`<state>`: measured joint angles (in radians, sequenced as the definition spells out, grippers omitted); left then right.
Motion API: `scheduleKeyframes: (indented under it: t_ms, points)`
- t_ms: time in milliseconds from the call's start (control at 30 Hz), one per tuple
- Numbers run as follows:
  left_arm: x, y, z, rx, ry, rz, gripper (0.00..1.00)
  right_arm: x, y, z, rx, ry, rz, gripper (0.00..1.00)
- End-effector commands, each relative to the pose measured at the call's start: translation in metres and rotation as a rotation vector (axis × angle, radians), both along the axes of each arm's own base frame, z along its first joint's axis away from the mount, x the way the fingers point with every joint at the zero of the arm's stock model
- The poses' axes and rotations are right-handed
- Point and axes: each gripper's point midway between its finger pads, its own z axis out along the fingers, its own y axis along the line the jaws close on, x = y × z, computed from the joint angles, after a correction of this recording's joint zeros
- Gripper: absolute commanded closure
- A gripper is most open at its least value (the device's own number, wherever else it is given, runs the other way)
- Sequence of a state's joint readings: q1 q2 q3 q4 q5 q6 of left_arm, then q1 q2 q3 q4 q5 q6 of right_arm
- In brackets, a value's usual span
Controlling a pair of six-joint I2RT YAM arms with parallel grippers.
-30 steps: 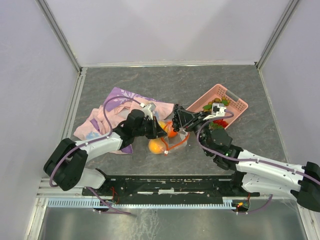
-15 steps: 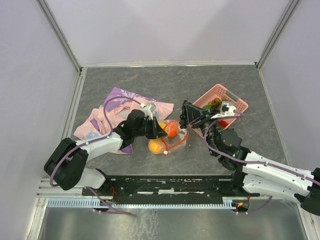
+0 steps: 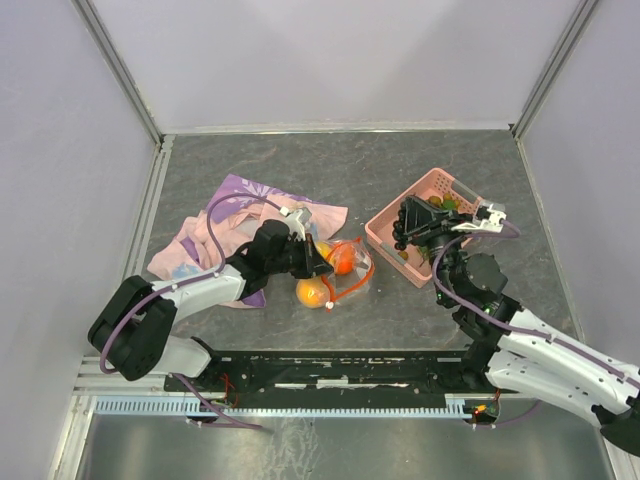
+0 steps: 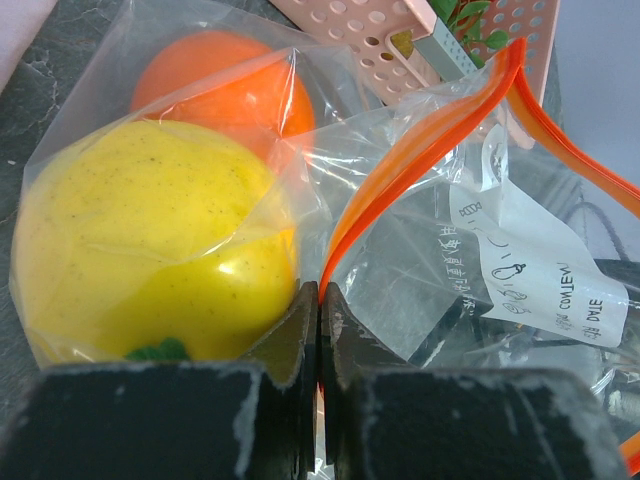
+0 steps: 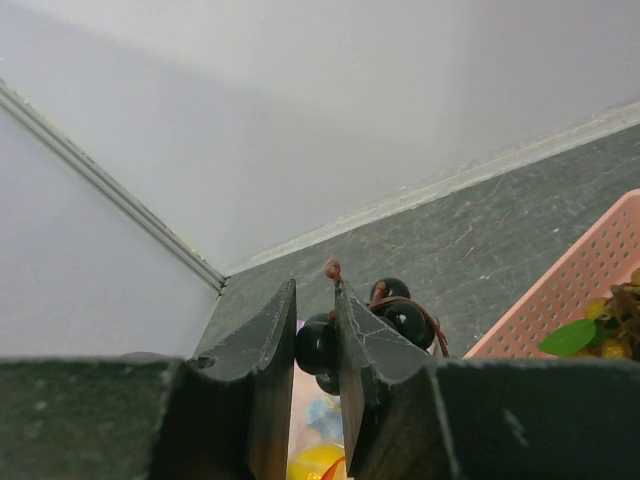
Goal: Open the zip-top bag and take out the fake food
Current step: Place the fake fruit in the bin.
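Observation:
The zip-top bag [image 3: 345, 272] lies at mid-table, its orange-red zip strip [image 4: 420, 150] parted. Inside it show a yellow fruit [image 4: 150, 250] and an orange [image 4: 220, 90]. My left gripper [image 3: 312, 262] is shut on the zip strip at the bag's left edge, jaws pressed together on the plastic. My right gripper [image 3: 404, 228] is shut on a dark purple grape bunch [image 5: 405, 320], held in the air over the left corner of the pink basket [image 3: 378, 232]. One grape sits between the fingers and the rest hang beside them.
The pink basket [image 5: 560, 290] holds leafy fake food [image 5: 600, 335]. A pink-purple patterned cloth [image 3: 240, 215] lies left of the bag under my left arm. Walls close the table at the back and both sides.
My right gripper has carried the dark grape bunch rightward, away from the bag and up to the basket's left corner. The left gripper and the bag have stayed put.

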<state>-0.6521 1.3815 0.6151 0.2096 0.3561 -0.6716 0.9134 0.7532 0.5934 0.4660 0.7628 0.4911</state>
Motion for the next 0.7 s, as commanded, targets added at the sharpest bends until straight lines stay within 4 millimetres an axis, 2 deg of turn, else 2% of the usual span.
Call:
scheduleKeyframes:
  t_ms: [0,333,667]
  points:
    - [0.000,0.005,-0.006,0.040,-0.034,-0.016,0.97,0.001,-0.016,0.010,0.030,-0.014,-0.042,0.71]
    - [-0.001,0.006,-0.005,0.041,-0.035,-0.015,0.97,0.014,-0.045,-0.019,0.012,0.060,-0.149,0.70]
    - [-0.002,0.007,-0.006,0.044,-0.035,-0.017,0.97,0.028,-0.060,-0.060,-0.021,0.149,-0.222,0.70]
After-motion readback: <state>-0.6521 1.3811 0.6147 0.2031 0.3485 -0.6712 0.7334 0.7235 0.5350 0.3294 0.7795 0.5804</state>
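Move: The pink bin I am carrying the dark grapes to has its middle about 11 cm ahead of my right hand, 5 cm to its right and some 30 cm below. The yellow-brown fruit bunch already in the bin lies about 15 cm ahead and 6 cm right. The orange in the open bag is 3 cm ahead and 16 cm left. From my left hand the bin's middle is 14 cm ahead, 26 cm right and about 7 cm lower. I keep swinging my right hand to the right, about 5 cm, away from the bag and over the near part of the bin, then sink nearly as far while edging forward. The hand turns some 10 degrees clockwise and tips slightly down. The grapes leave my fingertips, though the finger gap hardly changes; my left hand stays put, still pinching the bag's orange zip edge. ##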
